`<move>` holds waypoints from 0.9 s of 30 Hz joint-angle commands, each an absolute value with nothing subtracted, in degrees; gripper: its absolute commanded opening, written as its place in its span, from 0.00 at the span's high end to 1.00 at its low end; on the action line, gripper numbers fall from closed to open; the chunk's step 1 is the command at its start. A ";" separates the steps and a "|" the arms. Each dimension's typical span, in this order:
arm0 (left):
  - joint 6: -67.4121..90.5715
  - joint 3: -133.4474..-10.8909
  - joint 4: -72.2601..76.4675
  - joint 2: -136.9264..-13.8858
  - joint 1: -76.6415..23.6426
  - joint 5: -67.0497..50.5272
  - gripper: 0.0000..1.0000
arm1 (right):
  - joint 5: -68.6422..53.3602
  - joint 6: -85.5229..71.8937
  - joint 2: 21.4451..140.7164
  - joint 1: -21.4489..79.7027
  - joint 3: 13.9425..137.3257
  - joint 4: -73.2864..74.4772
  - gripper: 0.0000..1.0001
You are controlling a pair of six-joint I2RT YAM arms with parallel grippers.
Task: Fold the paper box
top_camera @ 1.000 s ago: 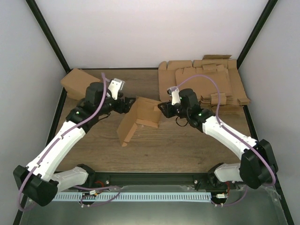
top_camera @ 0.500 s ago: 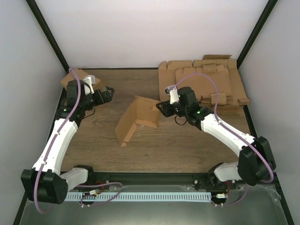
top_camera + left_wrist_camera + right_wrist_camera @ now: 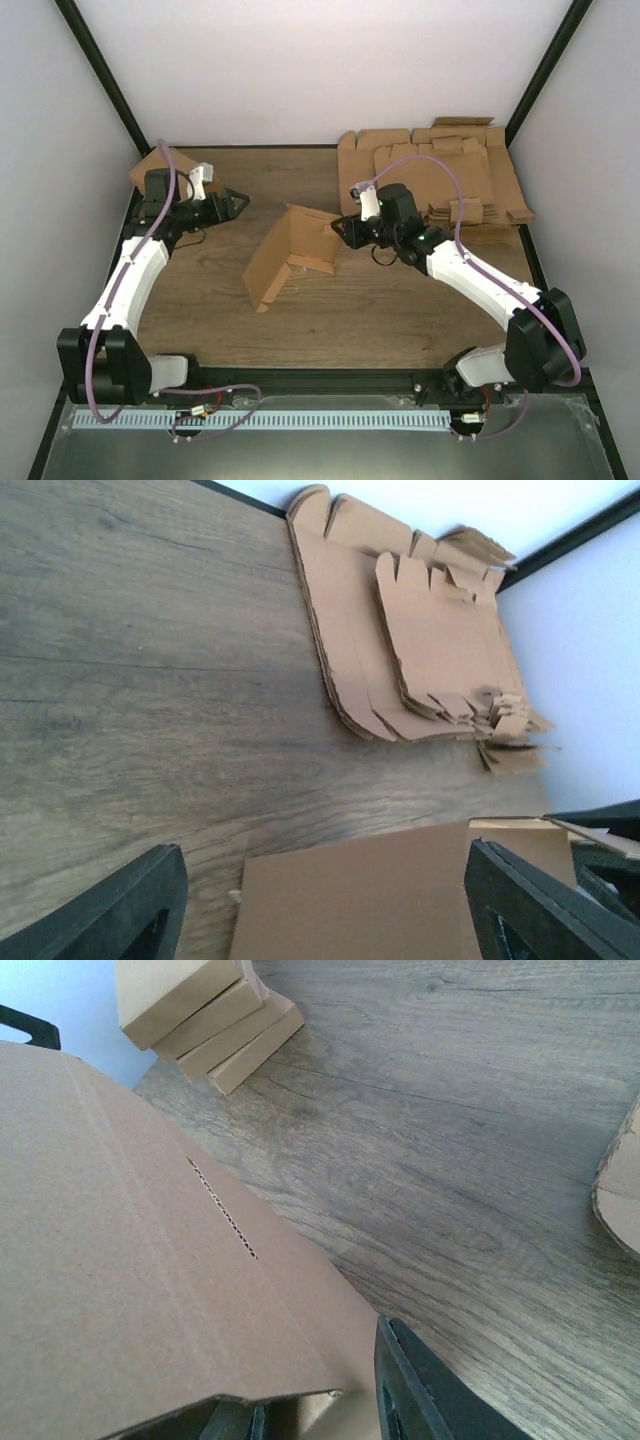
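Note:
The paper box (image 3: 290, 252) stands partly folded at mid-table, its brown panels bent into an upright L. My right gripper (image 3: 341, 232) is partly open around its right edge. In the right wrist view a creased panel (image 3: 120, 1260) fills the left side, and its lower edge lies between my fingers (image 3: 430, 1390). My left gripper (image 3: 240, 203) hangs open to the left of the box, apart from it. The left wrist view shows the box's flat panel (image 3: 370, 890) ahead, between and beyond the two spread fingers (image 3: 120, 910), with neither touching it.
A thick pile of flat cardboard sheets (image 3: 430, 180) lies at the back right, also seen in the left wrist view (image 3: 410, 650). Folded cartons (image 3: 200, 1010) are stacked at the back left (image 3: 150, 168). Black frame posts and white walls close in the table.
My left arm has swung back to the left. The box stays standing. My right arm has barely moved.

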State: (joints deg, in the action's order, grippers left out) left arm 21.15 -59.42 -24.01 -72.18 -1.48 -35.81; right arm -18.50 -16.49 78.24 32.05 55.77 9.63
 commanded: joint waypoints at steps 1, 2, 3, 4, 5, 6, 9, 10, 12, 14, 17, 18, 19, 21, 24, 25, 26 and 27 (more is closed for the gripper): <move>18.44 -58.89 -21.92 -74.17 -1.23 -40.82 0.26 | -19.09 -15.55 79.21 31.88 58.20 12.44 0.69; 18.26 -58.89 -21.50 -74.96 -1.23 -42.49 0.29 | -19.24 -15.56 79.41 31.84 58.36 12.60 0.69; 18.01 -58.81 -20.91 -75.64 -1.23 -44.43 0.32 | -19.36 -15.56 79.55 31.83 58.50 12.77 0.69; 17.87 -58.80 -20.38 -76.38 -1.27 -46.25 0.35 | -19.38 -15.56 79.65 31.86 58.53 12.78 0.69; 17.85 -58.83 -19.93 -77.11 -1.42 -48.01 0.38 | -19.44 -15.56 79.66 31.86 58.46 12.81 0.69; 17.70 -58.91 -19.67 -77.95 -1.64 -49.41 0.40 | -19.48 -15.49 79.64 31.90 58.49 12.83 0.69; 16.77 -59.69 -20.14 -80.35 -2.82 -51.59 0.46 | -19.66 -15.32 79.66 31.90 58.54 12.96 0.69; 16.52 -59.92 -20.13 -80.95 -3.54 -52.11 0.47 | -19.65 -15.23 79.57 31.87 58.54 13.04 0.69; 16.16 -60.51 -20.03 -81.85 -5.31 -52.29 0.47 | -19.73 -14.97 79.56 31.90 58.66 13.15 0.69; 15.77 -61.27 -20.12 -82.89 -7.41 -52.30 0.46 | -19.84 -14.86 79.67 31.83 58.84 13.24 0.69; 15.33 -62.31 -20.21 -84.30 -10.41 -52.17 0.45 | -20.04 -14.77 79.85 31.90 59.26 13.54 0.69; 15.27 -62.52 -20.21 -84.60 -11.20 -51.77 0.45 | -20.05 -14.73 79.90 31.86 59.32 13.58 0.69; 15.29 -62.64 -20.14 -84.86 -11.73 -51.26 0.45 | -20.16 -14.76 79.87 31.90 59.40 13.61 0.69; 15.33 -62.83 -20.08 -85.45 -12.20 -50.39 0.45 | -20.38 -14.76 79.86 31.86 59.50 13.67 0.69; 15.21 -63.15 -20.45 -86.48 -12.25 -49.84 0.46 | -20.73 -14.77 79.81 31.89 59.57 13.68 0.69; 15.21 -63.25 -20.52 -86.64 -12.30 -49.61 0.47 | -20.87 -14.77 79.80 31.90 59.59 13.75 0.69; 15.12 -63.32 -20.58 -86.88 -12.28 -49.40 0.49 | -20.97 -14.72 79.87 31.84 59.63 13.80 0.69; 15.12 -63.38 -20.57 -87.06 -12.30 -49.24 0.52 | -21.04 -14.68 79.93 31.87 59.72 13.94 0.69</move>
State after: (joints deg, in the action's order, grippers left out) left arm 16.45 -62.06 -21.10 -85.47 -11.90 -49.78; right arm -19.64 -15.46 79.02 32.01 57.28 11.99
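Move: The box's upper far-left corner lies about 11 cm right of the left hand, level with it fore and aft, and some 5 cm lower; the box's middle is about 12 cm right and 10 cm back of the hand. The stacked boxes stand about 18 cm left and 7 cm ahead of it. From the right hand, gripping the box's right side, that corner is about 12 cm left and 6 cm ahead. The left hand swings some 10 cm right and down to the box corner, half-closing; the right keeps hold. ##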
